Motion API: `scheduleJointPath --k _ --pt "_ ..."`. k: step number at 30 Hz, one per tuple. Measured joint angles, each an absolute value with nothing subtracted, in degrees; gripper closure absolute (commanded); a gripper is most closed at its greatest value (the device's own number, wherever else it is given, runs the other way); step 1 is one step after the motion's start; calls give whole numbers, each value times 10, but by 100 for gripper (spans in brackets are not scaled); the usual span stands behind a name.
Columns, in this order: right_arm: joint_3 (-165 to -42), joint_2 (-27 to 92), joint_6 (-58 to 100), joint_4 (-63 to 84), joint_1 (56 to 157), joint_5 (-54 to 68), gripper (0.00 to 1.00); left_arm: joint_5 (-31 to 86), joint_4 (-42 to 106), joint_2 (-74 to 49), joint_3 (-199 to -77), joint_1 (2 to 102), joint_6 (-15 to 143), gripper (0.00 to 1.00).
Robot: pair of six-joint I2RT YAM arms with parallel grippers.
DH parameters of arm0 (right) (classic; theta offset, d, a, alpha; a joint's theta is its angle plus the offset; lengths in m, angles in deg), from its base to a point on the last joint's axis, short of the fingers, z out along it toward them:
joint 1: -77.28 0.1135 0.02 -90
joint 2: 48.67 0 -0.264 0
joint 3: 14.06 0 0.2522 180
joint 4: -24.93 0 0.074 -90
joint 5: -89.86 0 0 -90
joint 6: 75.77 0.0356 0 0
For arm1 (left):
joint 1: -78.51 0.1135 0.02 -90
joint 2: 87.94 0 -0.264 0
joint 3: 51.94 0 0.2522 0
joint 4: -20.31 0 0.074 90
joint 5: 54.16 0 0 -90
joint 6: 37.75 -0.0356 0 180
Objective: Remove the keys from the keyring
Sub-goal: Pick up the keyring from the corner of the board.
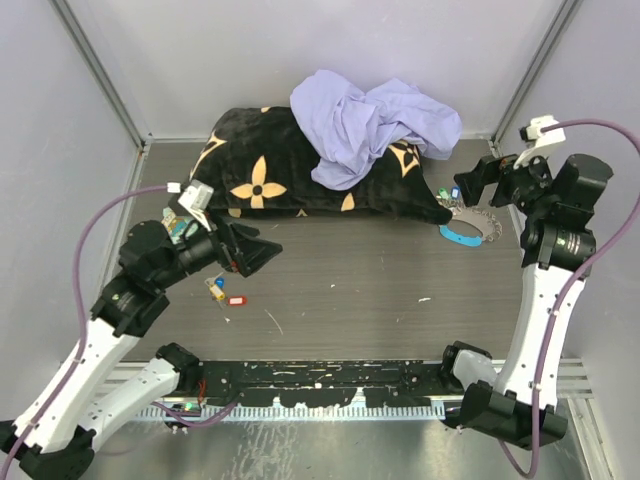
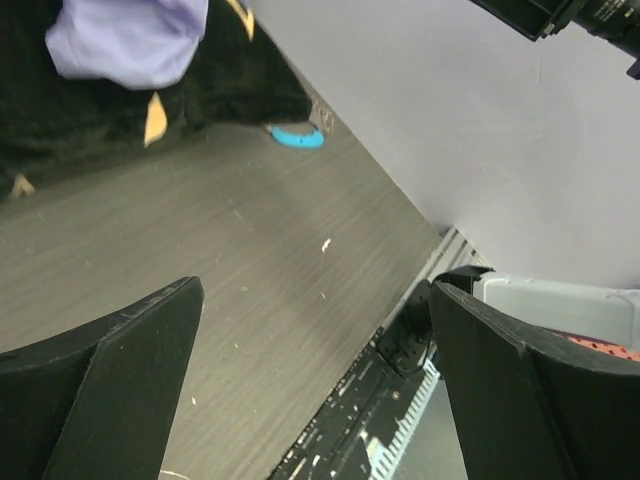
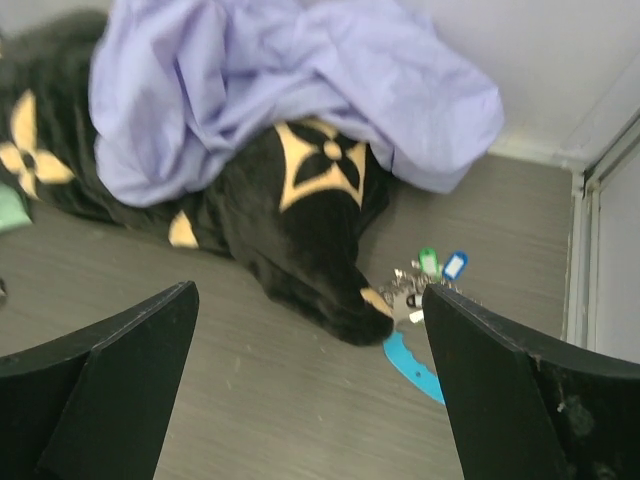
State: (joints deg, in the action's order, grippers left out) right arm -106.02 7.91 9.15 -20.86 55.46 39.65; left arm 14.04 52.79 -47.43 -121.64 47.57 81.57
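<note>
The keyring (image 1: 474, 224), a silver chain loop with a light-blue crescent (image 1: 458, 236), lies on the table at the right, against the black pillow's corner. Keys with a green tag (image 3: 428, 262) and a blue tag (image 3: 455, 265) sit at the chain (image 3: 405, 290). More tagged keys lie apart at the left: a yellow and blue pair (image 1: 215, 285) and a red one (image 1: 236, 300). My right gripper (image 1: 478, 180) hovers open above the keyring, holding nothing. My left gripper (image 1: 262, 252) is open and empty over the left table, high above those loose keys. The crescent (image 2: 297, 137) shows far off in the left wrist view.
A black pillow with tan flower marks (image 1: 270, 175) lies across the back, with a lavender cloth (image 1: 370, 120) heaped on it. Grey walls close the back and both sides. A black rail (image 1: 330, 385) runs along the near edge between the arm bases.
</note>
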Motion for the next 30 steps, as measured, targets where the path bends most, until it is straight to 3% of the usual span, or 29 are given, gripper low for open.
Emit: scheduleJointPath --k 12,19,30 --pt "-995 231 -104 -278 551 377 0 126 385 -433 -1015 476 939 2" --pt "-951 266 -113 -263 491 357 0 151 335 -449 -940 476 995 2" --pt "-882 309 -58 -115 414 287 0 155 258 -397 -921 477 1012 1"
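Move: The keyring, with its blue handle, lies on the board some 10 cm ahead of the open right hand, 14 cm to its right and about 40 cm below. Its green and blue key tags lie 9 cm farther out than its middle and 3 cm left of it. The dark pillow's middle is roughly 27 cm ahead and 31 cm left of that hand, one corner nearly reaching the keyring. From the left hand, the keyring lies about 22 cm ahead, 53 cm right and 36 cm below. Towards the keyring, the empty right hand first drops steeply with a little forward, then swings right while still sinking, about 24 cm down and 16 cm right in all. Its wrist tips nearly 30 degrees downward and finally turns clockwise, fingers staying wide open. The left hand, also open and empty, sinks about 16 cm over bare board, tilting down. ##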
